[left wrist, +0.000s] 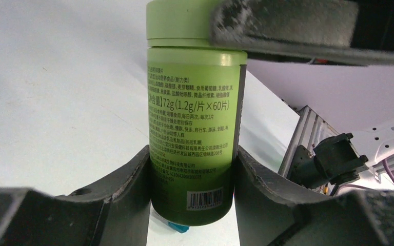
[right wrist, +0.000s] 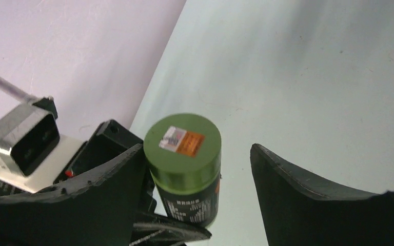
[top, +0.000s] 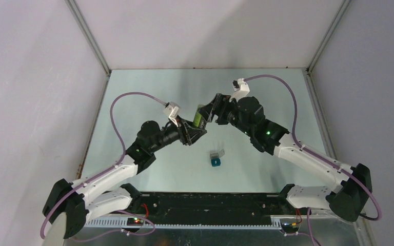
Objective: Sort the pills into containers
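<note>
A green-labelled container [left wrist: 192,128] with a lime-green top [right wrist: 183,144] is held above the table. My left gripper [left wrist: 192,171] is shut on its lower body, one finger on each side. In the top view this container [top: 199,117] hangs between the two arms at mid-table. My right gripper [right wrist: 196,149] is open around the top. Its left finger [right wrist: 118,174] sits close beside the cap and its right finger [right wrist: 287,179] stands well apart. No pills show in any view.
A small teal and clear object [top: 215,159] lies on the table [top: 267,92] in front of the arms; its teal edge [left wrist: 180,227] peeks out below the container. White walls enclose the table on three sides.
</note>
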Tool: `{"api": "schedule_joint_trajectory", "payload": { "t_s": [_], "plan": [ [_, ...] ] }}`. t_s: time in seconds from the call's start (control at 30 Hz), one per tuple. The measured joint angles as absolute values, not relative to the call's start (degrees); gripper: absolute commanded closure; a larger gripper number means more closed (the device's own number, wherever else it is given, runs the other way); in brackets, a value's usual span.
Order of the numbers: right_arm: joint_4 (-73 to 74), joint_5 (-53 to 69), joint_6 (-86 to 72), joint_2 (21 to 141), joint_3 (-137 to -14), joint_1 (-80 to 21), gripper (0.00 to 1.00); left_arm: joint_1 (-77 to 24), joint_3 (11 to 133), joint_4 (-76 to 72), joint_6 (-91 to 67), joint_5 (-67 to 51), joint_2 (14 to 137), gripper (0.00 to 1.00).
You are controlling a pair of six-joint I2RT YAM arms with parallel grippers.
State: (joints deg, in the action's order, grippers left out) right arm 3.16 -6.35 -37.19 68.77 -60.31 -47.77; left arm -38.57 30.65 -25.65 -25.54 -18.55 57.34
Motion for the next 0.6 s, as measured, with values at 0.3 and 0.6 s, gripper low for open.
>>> {"api": "schedule_joint_trajectory", "payload": {
  "t_s": [0.3,0.6],
  "plan": [
    [1.74,-2.0,-39.9,72.14,-61.82,-45.19,0.66,-39.38,30.57,-25.63,-25.58,-18.02,58.94,1.0],
    [-1.13,18.94,-34.65,72.38,-61.14,-37.63,0.77,-39.55,30.57,-26.37,-25.98,-19.14,58.94,1.0]
  ]
}}
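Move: The cap of the green bottle stands about 2 cm ahead and 2 cm to the left of my open right hand's point, level with it. My left hand grips the bottle low, the cap some 5 cm above that grip and 2 cm ahead. The teal-and-grey pill box lies on the table, about 3 cm right and 1 cm back of my right hand, some 28 cm below. I slip my right fingers about 1.5 cm forward and left around the green bottle's cap and close them to pinch its sides, then swing that wrist some 15 degrees counter-clockwise, the hand easing back about 1 cm as it turns. My left hand keeps its grip on the bottle body and sinks about 1 cm before steadying. ##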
